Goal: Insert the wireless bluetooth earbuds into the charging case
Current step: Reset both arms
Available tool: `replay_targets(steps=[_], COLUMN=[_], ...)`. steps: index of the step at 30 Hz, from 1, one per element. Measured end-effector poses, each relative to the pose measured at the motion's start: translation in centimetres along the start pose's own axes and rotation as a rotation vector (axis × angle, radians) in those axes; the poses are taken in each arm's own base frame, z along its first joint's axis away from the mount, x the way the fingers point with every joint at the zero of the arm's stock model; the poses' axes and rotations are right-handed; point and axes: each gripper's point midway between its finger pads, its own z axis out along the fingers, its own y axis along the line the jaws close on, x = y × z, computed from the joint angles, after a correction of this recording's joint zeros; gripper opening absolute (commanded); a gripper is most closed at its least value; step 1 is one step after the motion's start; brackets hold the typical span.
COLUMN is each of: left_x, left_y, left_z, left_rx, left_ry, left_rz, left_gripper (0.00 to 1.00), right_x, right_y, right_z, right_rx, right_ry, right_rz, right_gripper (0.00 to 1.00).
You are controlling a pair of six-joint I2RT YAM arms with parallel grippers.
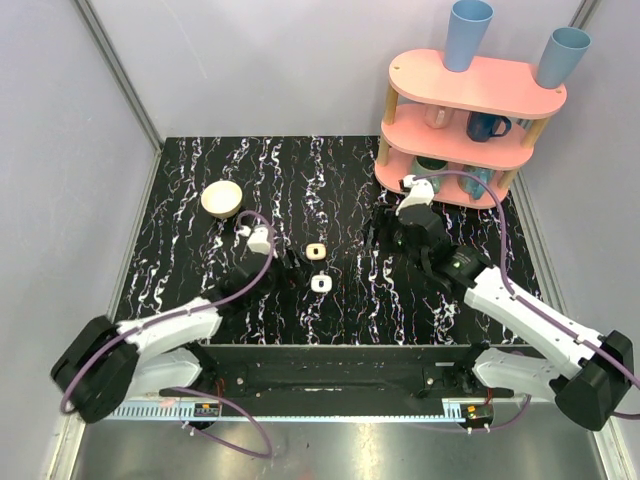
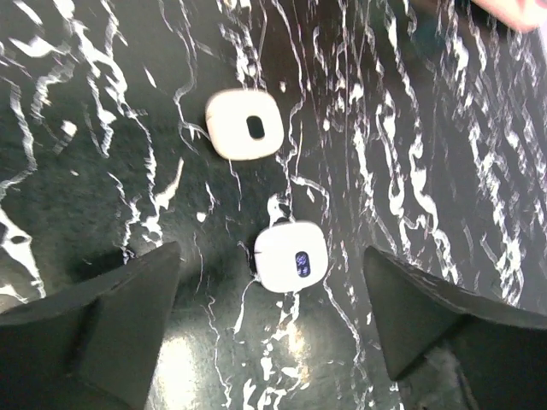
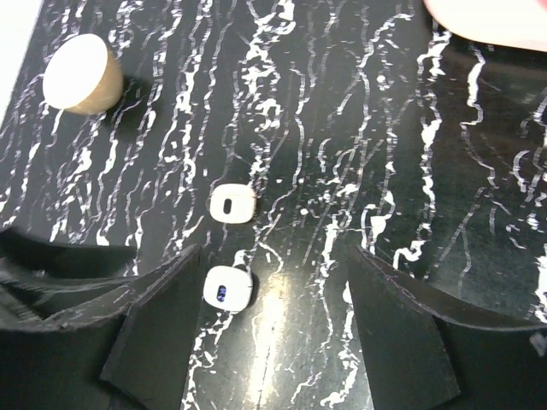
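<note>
Two small rounded-square charging cases lie mid-table. The cream case (image 1: 315, 250) (image 2: 244, 125) (image 3: 232, 204) has a dark slot in its centre. The white case (image 1: 320, 283) (image 2: 291, 256) (image 3: 227, 287) has a bluish dark centre. No separate earbuds show in any view. My left gripper (image 1: 287, 262) (image 2: 272, 252) is open, and the white case lies on the table in the gap between its fingers, touching neither. My right gripper (image 1: 383, 235) (image 3: 274, 248) is open and empty, to the right of both cases.
A cream bowl (image 1: 222, 198) (image 3: 81, 74) sits at the back left. A pink three-tier shelf (image 1: 470, 110) with mugs, and blue cups (image 1: 467, 33) on top, stands at the back right, close behind the right arm. Grey walls enclose the black marbled table (image 1: 200, 290).
</note>
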Motion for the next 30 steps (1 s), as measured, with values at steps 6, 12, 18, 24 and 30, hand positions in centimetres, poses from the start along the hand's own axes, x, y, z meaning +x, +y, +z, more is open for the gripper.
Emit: replay_targets(steps=[6, 12, 18, 24, 30], left_x=[-6.6, -12.2, -15.4, -16.4, -16.6], left_y=[-0.7, -2.1, -2.0, -0.3, 0.4], left_z=[-3.2, -6.7, -7.8, -7.1, -7.0], left_rx=[-0.050, -0.054, -0.135, -0.275, -0.322], left_ry=[-0.188, -0.363, -0.452, -0.458, -0.463], left_rz=[0.125, 0.231, 0.269, 0.308, 0.320], left_gripper=[0.99, 0.99, 0.99, 0.99, 0.99], right_x=[-1.5, -1.8, 1.4, 2.1, 0.8], right_y=[-5.5, -16.5, -22.9, -24.8, -26.4], right_z=[1.1, 2.2, 2.7, 2.7, 2.0], right_rx=[0.136, 0.377, 0.522, 0.574, 0.641], right_ry=[-0.029, -0.011, 0.033, -0.040, -0.126], right_rz=[0.033, 0.166, 0.223, 0.153, 0.064], right_gripper=[1.00, 1.00, 1.00, 1.00, 1.00])
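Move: The charging case just set down lies about 6 cm to the right of the empty left hand, 1 cm back and 6 cm below. The second case is 8 cm farther out than it; the bowl is some 21 cm ahead and 19 cm left of the hand. From the right hand, the charging case is about 15 cm left, 5 cm back and 20 cm below; the lower shelf is about 23 cm ahead, 16 cm right, equally low. Left hand rises about 15 cm, leftward from the charging case; right swings 23 cm rightward, sinking; both open fully. ##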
